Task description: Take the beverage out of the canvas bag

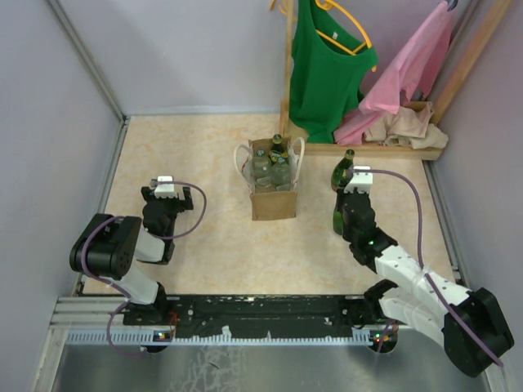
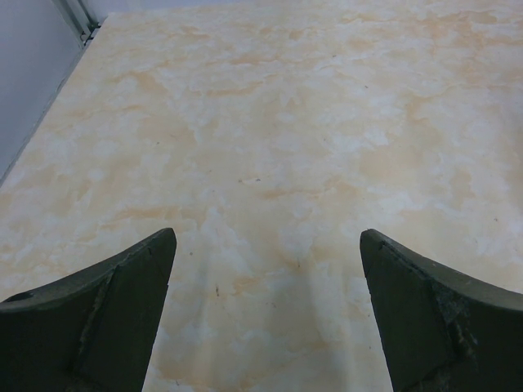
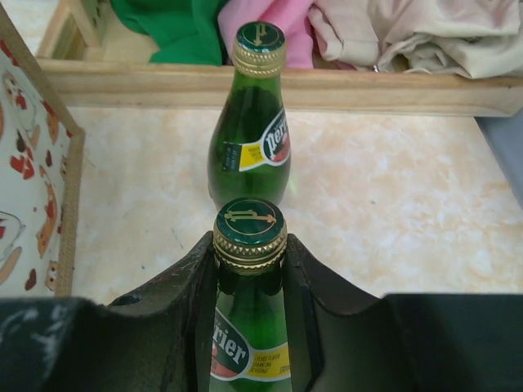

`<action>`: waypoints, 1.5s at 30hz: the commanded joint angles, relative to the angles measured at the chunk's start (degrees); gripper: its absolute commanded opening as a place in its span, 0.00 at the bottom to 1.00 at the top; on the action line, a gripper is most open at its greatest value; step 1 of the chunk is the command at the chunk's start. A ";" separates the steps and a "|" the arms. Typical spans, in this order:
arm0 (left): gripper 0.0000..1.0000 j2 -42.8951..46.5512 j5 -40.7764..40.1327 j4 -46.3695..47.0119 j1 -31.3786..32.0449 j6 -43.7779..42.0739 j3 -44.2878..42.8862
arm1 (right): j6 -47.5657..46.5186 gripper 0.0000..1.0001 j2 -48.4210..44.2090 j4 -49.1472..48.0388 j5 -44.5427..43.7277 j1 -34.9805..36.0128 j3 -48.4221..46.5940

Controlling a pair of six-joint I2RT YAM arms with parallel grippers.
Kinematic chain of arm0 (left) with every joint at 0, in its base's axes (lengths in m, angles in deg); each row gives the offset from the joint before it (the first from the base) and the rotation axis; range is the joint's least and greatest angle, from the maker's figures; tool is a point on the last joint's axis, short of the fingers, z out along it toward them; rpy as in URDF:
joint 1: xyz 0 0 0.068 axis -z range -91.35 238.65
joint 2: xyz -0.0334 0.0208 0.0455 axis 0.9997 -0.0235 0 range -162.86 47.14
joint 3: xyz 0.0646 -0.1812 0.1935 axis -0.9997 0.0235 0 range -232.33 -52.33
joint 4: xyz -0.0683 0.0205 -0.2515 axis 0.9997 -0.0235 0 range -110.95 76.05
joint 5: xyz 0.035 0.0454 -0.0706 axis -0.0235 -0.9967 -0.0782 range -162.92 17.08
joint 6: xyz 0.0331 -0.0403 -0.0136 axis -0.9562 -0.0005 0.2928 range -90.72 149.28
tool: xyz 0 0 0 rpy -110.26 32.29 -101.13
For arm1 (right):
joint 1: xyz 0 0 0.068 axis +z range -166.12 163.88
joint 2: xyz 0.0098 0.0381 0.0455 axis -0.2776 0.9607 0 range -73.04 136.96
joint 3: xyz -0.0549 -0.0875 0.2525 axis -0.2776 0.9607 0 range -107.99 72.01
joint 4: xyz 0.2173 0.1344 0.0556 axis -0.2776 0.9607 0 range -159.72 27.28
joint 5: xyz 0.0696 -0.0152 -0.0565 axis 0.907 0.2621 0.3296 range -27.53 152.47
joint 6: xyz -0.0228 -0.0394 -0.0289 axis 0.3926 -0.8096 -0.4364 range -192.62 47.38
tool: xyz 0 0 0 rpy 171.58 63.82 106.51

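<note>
The tan canvas bag (image 1: 274,202) with white handles stands mid-table and holds several bottles (image 1: 276,160). Its printed side shows at the left edge of the right wrist view (image 3: 33,188). My right gripper (image 1: 349,211) (image 3: 249,263) is shut on the neck of a green Perrier bottle (image 1: 337,219) (image 3: 249,327), upright, to the right of the bag. I cannot tell whether its base touches the table. A second green bottle (image 1: 346,170) (image 3: 251,139) stands just beyond it. My left gripper (image 1: 167,196) (image 2: 265,310) is open and empty over bare table, left of the bag.
A wooden rack base (image 1: 384,149) (image 3: 327,88) lies behind the bottles, with a green shirt (image 1: 327,65), a pink garment (image 1: 409,65) and beige cloth (image 1: 404,126) on it. Grey walls (image 1: 49,122) enclose the table on the left, the back and the right.
</note>
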State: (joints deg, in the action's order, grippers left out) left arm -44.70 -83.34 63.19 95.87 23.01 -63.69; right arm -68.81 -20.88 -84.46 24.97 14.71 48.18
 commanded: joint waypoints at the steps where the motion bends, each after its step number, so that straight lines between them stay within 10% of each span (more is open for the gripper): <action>1: 1.00 0.01 0.57 0.92 -0.45 0.40 -0.69 | -1.80 0.00 -1.63 -20.08 1.04 -0.31 0.37; 18: 1.00 0.03 0.57 0.97 -0.42 0.43 -0.67 | -7.27 0.00 3.60 -40.27 2.29 -0.24 7.87; 25: 1.00 -0.01 0.57 0.97 -0.41 0.45 -0.69 | -5.84 0.74 -0.78 -33.09 0.37 -0.24 7.88; 31: 1.00 -0.01 0.57 0.91 -0.45 0.42 -0.69 | -5.86 0.99 -3.95 -30.27 -1.21 -0.24 7.55; 45: 1.00 -0.01 0.57 0.94 -0.46 0.38 -0.69 | -4.67 0.99 0.90 -10.94 5.30 0.17 -19.77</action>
State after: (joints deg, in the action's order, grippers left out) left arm -44.70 -83.34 63.19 95.87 23.01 -63.69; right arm -75.11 -22.61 -103.48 26.57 14.73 39.61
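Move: Straight below the right hand, gripped by its neck, hangs the green bottle, its middle about 7 cm down and its base at or just over the table. The bottle taken out before stands some 11 cm straight ahead of this hand, its middle also 7 cm lower. The canvas bag lies about 18 cm to the left and 8 cm ahead, its middle 10 cm lower. From the left hand, the held bottle is roughly 47 cm to the right and 5 cm back. Keeping its grip on the bottle's neck, the right hand tilts its fingers up about 10 degrees while creeping a centimetre forward and left, setting the bottle upright in front of the other one. The fingers then open wide and come free of the neck, and the hand rises, slowly at first and then fast, to about 15 cm up, tipping its fingers farther up on the way. ##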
